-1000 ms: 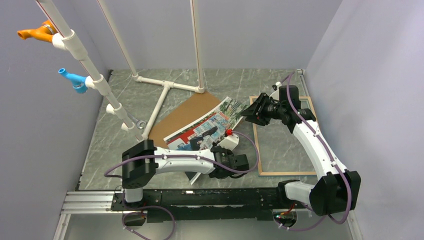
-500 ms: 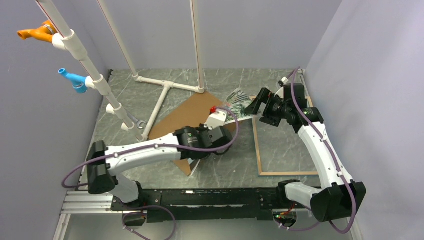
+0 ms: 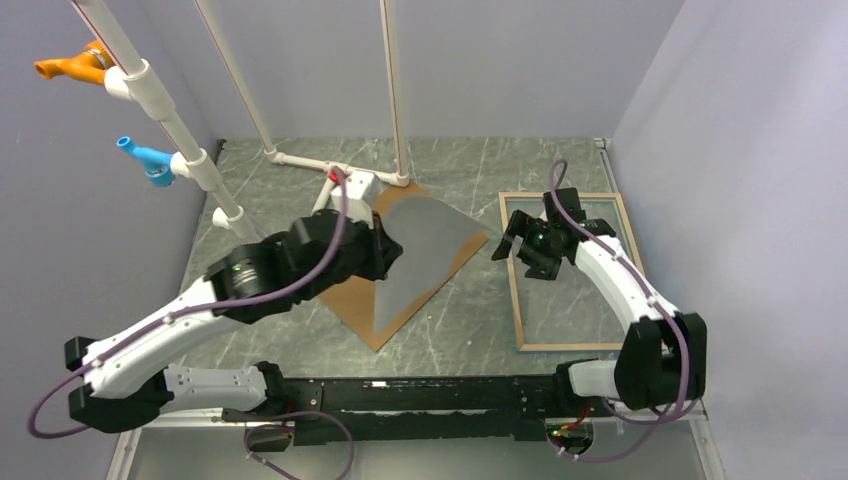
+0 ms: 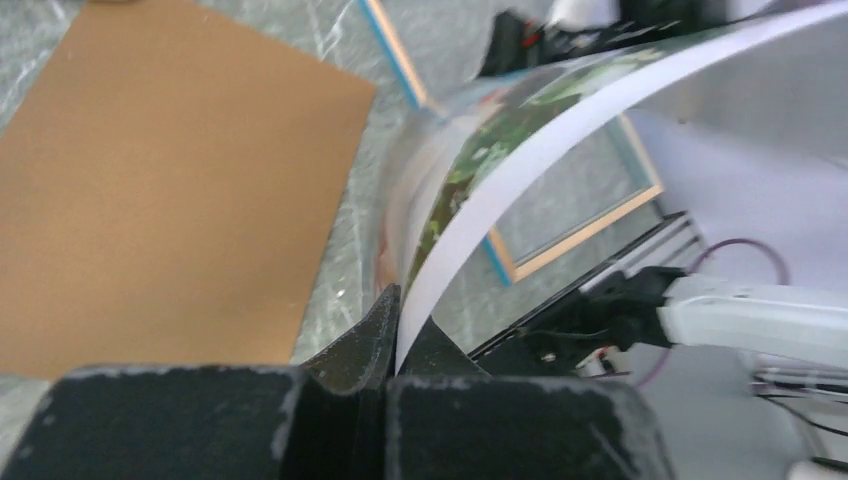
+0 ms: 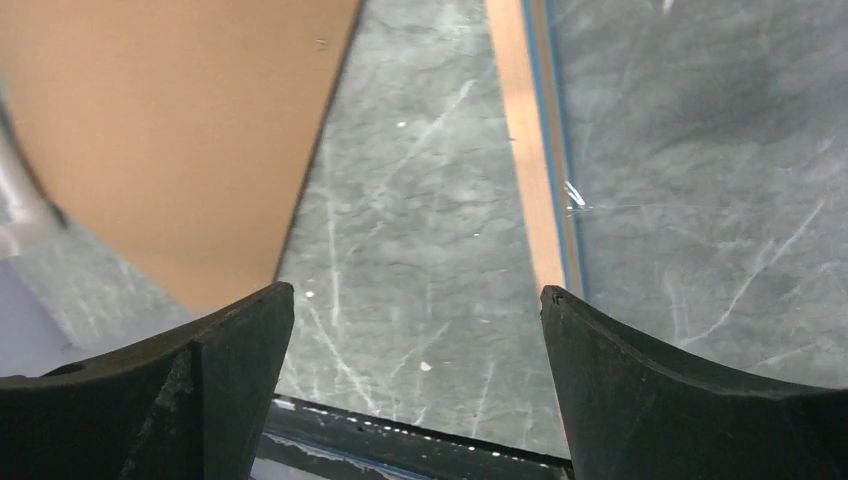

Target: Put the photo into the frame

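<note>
The photo [image 3: 425, 250] hangs in the air over the brown backing board [image 3: 352, 303], its plain white back up in the top view. My left gripper [image 3: 385, 250] is shut on the photo's left edge. In the left wrist view the photo [image 4: 520, 160] curves up out of the left gripper [image 4: 397, 300], colour side to the left. The frame [image 3: 515, 300] lies flat at the right, light wood face up. My right gripper [image 3: 508, 235] is open and holds nothing, just over the frame's left rail [image 5: 535, 170].
The brown backing board [image 4: 170, 190] lies flat left of centre. A white pipe stand [image 3: 330, 175] stands at the back, with orange [image 3: 75, 65] and blue [image 3: 145, 158] fittings on its slanted pipe. Walls close in both sides. A black rail [image 3: 450, 395] runs along the near edge.
The right gripper opened, let go of the photo and drew down over the frame. The left arm swung up and back to the left with the photo, turning its white back up.
</note>
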`<state>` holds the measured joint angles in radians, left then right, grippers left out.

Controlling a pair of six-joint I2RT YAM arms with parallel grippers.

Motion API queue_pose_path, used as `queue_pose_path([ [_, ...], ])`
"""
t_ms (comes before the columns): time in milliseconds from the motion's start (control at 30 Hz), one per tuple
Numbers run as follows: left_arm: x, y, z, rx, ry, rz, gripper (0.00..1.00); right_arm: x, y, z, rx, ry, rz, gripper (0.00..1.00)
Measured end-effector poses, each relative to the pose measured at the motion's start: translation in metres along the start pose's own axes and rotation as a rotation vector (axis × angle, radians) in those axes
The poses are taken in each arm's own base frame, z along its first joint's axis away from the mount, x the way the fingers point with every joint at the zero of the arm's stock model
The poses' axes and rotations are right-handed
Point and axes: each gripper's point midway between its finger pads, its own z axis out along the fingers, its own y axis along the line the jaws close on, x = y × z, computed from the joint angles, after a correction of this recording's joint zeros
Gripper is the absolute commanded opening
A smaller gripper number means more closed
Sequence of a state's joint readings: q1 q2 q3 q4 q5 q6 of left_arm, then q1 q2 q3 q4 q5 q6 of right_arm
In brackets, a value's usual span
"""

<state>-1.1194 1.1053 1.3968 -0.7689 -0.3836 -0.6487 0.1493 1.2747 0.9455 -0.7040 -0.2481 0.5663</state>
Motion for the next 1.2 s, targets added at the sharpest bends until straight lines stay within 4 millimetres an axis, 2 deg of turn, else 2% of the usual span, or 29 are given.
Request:
queue_pose_path([
  [100, -0.026, -0.007, -0.023, 0.060, -0.067, -0.045, 0.00, 0.007, -0.013, 0.017, 0.057, 0.048, 0.008, 0.90],
  [167, -0.041, -0.009, -0.036, 0.084, -0.110, -0.080, 0.00, 0.008, -0.019, 0.026, 0.094, 0.061, 0.001, 0.84],
  [333, -0.062, -0.004, -0.057, 0.106, -0.184, -0.153, 0.00, 0.018, -0.026, 0.047, 0.179, 0.088, -0.054, 0.78],
  [500, -0.070, 0.000, -0.065, 0.115, -0.211, -0.188, 0.00, 0.033, -0.035, 0.070, 0.292, 0.129, -0.133, 0.72],
  [633, -0.067, -0.005, -0.063, 0.138, -0.202, -0.191, 0.00, 0.033, -0.050, 0.080, 0.378, 0.129, -0.150, 0.66],
  [733, -0.062, -0.007, -0.059, 0.149, -0.183, -0.185, 0.00, 0.030, -0.055, 0.081, 0.406, 0.114, -0.155, 0.65],
  [800, -0.061, -0.009, -0.059, 0.157, -0.174, -0.183, 0.00, 0.029, -0.056, 0.081, 0.415, 0.108, -0.159, 0.54],
  [933, -0.060, -0.014, -0.057, 0.180, -0.163, -0.181, 0.00, 0.027, -0.058, 0.081, 0.430, 0.099, -0.178, 0.14],
  [1033, -0.059, -0.016, -0.057, 0.190, -0.158, -0.180, 0.00, 0.026, -0.060, 0.081, 0.436, 0.097, -0.204, 0.00],
  [1200, -0.057, -0.017, -0.056, 0.196, -0.150, -0.176, 0.00, 0.026, -0.043, 0.086, 0.393, 0.090, -0.251, 0.00],
])
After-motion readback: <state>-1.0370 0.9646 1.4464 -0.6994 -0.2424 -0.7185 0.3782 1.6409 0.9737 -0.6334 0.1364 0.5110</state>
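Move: Just below the right hand, some 10 cm down, about 3 cm to its right and 2 cm farther out, lies the middle of the frame's left rail. The frame's centre is about 17 cm right and 3 cm ahead, the backing board's centre 27 cm left and 5 cm ahead. From the left hand the left rail is about 12 cm ahead, 23 cm right and 32 cm below; the board's centre is 14 cm ahead and 5 cm left, as far below. Sinking some 10 cm onto the frame's left rail, the right hand tips about 25 degrees until its fingers point steeply down, shuts its wide-open fingers across the rail, then edges 2 cm left with it pinched. Meanwhile the left hand, still pinching the photo's edge, rises about 8 cm away from the backing board, tilting slightly and swaying left, then partly back. ##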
